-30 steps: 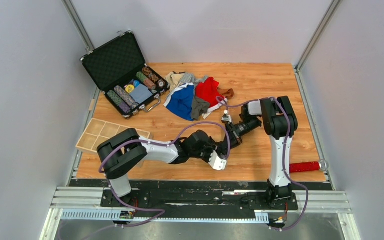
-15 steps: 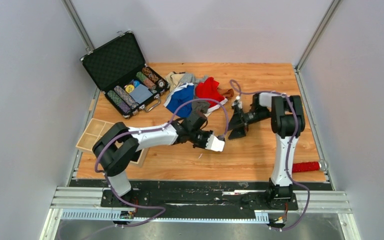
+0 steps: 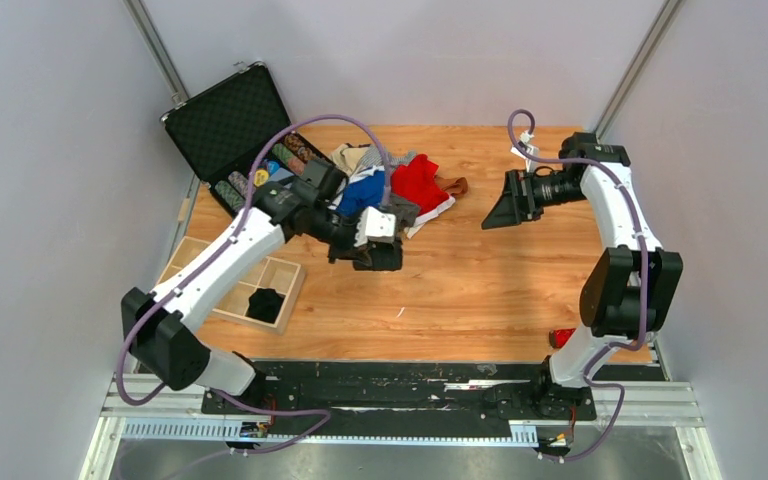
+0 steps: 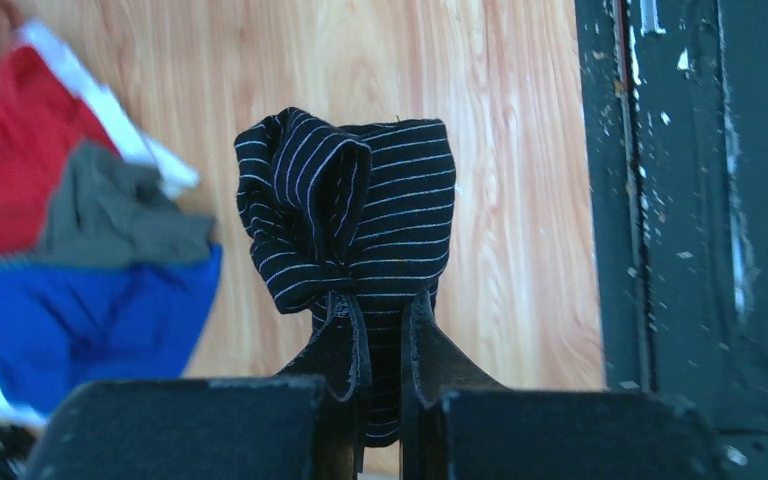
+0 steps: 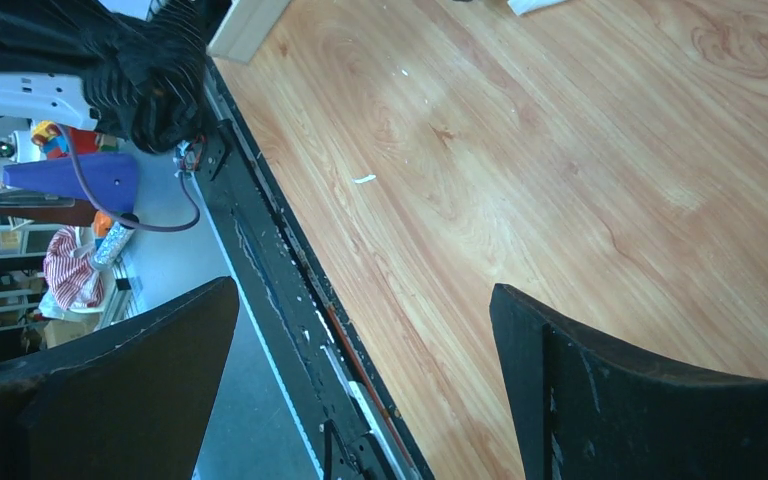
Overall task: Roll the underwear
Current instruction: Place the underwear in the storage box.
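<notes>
My left gripper [image 3: 372, 250] is shut on a bunched black underwear with thin white stripes [image 3: 380, 262] and holds it above the table, just in front of the pile. In the left wrist view the striped underwear [image 4: 350, 215] is pinched between my fingers [image 4: 345, 340]. The pile of loose underwear [image 3: 400, 185] lies at the back middle: red [image 4: 10, 150], grey [image 4: 110, 215] and blue [image 4: 80, 320] pieces show. My right gripper [image 3: 500, 208] is wide open and empty, raised to the right of the pile; it is also seen in the right wrist view [image 5: 360, 330].
A wooden compartment tray [image 3: 210, 262] lies at the left edge with a dark rolled bundle [image 3: 263, 303] in one compartment. An open black case with poker chips [image 3: 260, 175] stands at the back left. The end of a red stick [image 3: 562, 338] shows behind the right arm.
My left arm has swung back and left, carrying the black striped underwear toward the pile. My right arm has lifted and drawn back to the right, its gripper open. The tray is uncovered.
</notes>
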Controlling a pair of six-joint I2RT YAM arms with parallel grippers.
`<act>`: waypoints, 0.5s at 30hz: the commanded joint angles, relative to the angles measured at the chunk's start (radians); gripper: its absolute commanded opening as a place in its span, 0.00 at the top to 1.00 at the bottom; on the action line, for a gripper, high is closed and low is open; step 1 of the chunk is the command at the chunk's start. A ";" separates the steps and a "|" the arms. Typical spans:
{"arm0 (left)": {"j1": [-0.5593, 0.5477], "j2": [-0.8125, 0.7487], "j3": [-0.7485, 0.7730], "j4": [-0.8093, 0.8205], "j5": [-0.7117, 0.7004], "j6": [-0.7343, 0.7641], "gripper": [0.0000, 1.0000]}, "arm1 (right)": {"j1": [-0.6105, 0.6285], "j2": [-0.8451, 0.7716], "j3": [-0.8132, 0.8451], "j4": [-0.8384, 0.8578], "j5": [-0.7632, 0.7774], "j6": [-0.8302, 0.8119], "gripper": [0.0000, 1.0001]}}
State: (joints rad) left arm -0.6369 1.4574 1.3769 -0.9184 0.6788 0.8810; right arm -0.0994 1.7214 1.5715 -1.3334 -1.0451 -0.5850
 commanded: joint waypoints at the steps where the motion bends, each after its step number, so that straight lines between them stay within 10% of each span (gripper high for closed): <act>1: 0.123 -0.069 0.061 -0.258 0.003 -0.082 1.00 | 0.010 -0.044 -0.012 0.043 0.078 0.057 0.00; 15: 0.591 -0.226 0.012 -0.620 -0.424 -0.171 1.00 | 0.030 -0.237 -0.165 0.068 0.130 0.098 0.00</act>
State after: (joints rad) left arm -0.1226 1.2083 1.4506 -1.4448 0.3847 0.7380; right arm -0.0731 1.5154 1.4513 -1.3045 -0.9070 -0.5182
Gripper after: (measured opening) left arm 0.069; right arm 0.998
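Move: The rolled striped underwear is already held in the left hand, and the middle of the storage box lies about 30 cm to that hand's left, some 2 cm farther out and 17 cm below. The black bundle in the box sits around 22 cm left and 2 cm back; the chip case is 24 cm left and 26 cm ahead, the clothes pile 25 cm ahead and 3 cm right. From the right hand, the box is roughly 54 cm left, 6 cm back and 18 cm down. The rolled underwear, still pinched between the left fingers, is carried briskly about 20 cm to the left at a nearly level height, rising only slightly, from open table to over the right-hand part of the storage box. On the way the left wrist turns some 45 degrees counter-clockwise and the fingertips tip down somewhat. The right hand, empty and wide open, draws back about 4 cm. ##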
